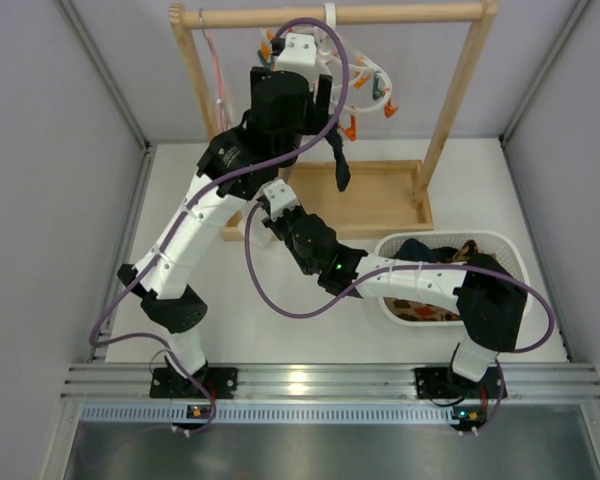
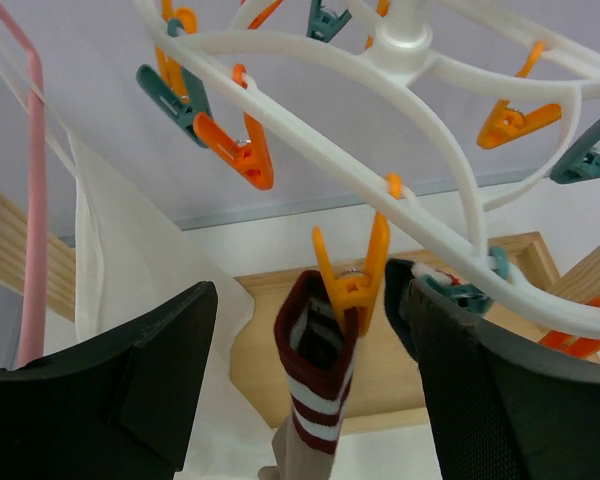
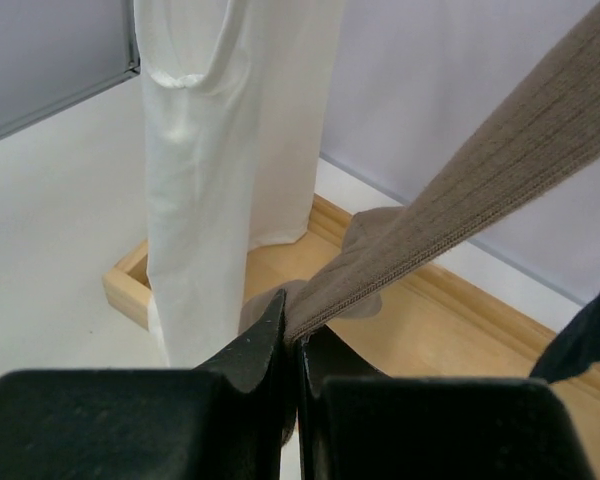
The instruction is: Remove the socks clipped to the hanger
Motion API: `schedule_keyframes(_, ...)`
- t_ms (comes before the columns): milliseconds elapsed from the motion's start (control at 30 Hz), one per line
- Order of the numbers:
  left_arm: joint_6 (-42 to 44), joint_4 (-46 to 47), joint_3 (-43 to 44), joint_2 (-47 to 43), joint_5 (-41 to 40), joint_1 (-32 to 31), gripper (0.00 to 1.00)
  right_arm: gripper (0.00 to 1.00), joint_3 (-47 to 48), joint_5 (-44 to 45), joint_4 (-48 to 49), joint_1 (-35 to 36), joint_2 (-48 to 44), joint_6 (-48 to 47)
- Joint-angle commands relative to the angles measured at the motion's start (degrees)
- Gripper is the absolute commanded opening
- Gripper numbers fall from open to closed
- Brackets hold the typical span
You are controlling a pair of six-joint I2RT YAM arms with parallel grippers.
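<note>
The white hanger (image 2: 310,150) with orange and teal clothespins hangs from the wooden rail (image 1: 380,14). An orange clothespin (image 2: 350,285) clips the red-and-white striped cuff of a taupe sock (image 2: 315,370). My left gripper (image 2: 305,300) is open, with one finger on either side of that cuff and pin. A dark sock (image 2: 400,305) hangs beside it from a teal pin. Lower down, my right gripper (image 3: 298,335) is shut on the taupe sock's (image 3: 460,190) foot end. The sock runs taut up and to the right from it.
A long white cloth (image 3: 230,150) and a thin pink hanger (image 2: 35,200) hang on the left of the rail. The rack's wooden base tray (image 1: 380,200) lies below. A white basket (image 1: 500,245) at the right holds several socks.
</note>
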Motion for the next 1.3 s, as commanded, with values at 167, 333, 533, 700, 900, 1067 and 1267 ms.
schedule_keyframes(167, -2.27, 1.29, 0.46, -1.55, 9.17, 3.21, 0.75, 0.0, 0.92, -2.13, -0.67, 1.27, -0.53, 1.84)
schedule_keyframes(333, -1.66, 1.29, 2.22, 0.65, 9.96, 3.21, 0.73, 0.0, 1.89, -2.22, -2.07, 1.27, 0.08, 1.67)
schedule_keyframes(533, -0.43, 1.38, 2.74, 1.53, 7.33, 3.21, 0.66, 0.0, 1.98, -2.31, -2.34, 1.27, 0.08, 1.58)
schedule_keyframes(700, 2.03, 2.69, 3.53, 3.2, 5.39, 3.21, 0.62, 0.0, 1.19, -3.36, -2.34, 1.36, -0.88, 2.63)
schedule_keyframes(900, 3.0, 5.06, 3.62, 5.39, 4.96, 3.56, 0.59, 0.0, 0.22, -3.71, -2.08, 1.8, -1.76, 2.46)
schedule_keyframes(1067, 5.72, 7.35, 3.71, 5.84, 5.22, 3.91, 0.48, 0.0, -1.09, -3.63, -1.55, 1.98, -2.55, 2.46)
schedule_keyframes(1267, 5.38, 8.23, 4.33, 6.1, 5.04, 3.91, 0.31, 0.0, -3.37, -3.01, -0.41, 1.98, -3.43, 2.46)
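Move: The orange clip gripping the striped sock's maroon cuff is about 5 cm ahead of the left hand, 2 cm to its right and 3 cm lower. On the hanger, another orange clip sits some 6 cm ahead, 3 cm left and 2 cm above the left hand; the navy sock's cuff hangs about 5 cm to the right of the target clip, level with it. From the right hand, which already holds the sock's toe, the target clip is roughly 12 cm ahead, 9 cm right and 17 cm up. The orange clip is squeezed by its two upper handles: the left hand, after a small waver, eases forward about 4 cm, down 3 cm and slightly right, narrowing its already closing fingers until the tips pinch the handles from both sides. The right hand keeps its shut grip on the sock's toe, sinking about 2 cm and drawing back slightly, mostly at the very end. ##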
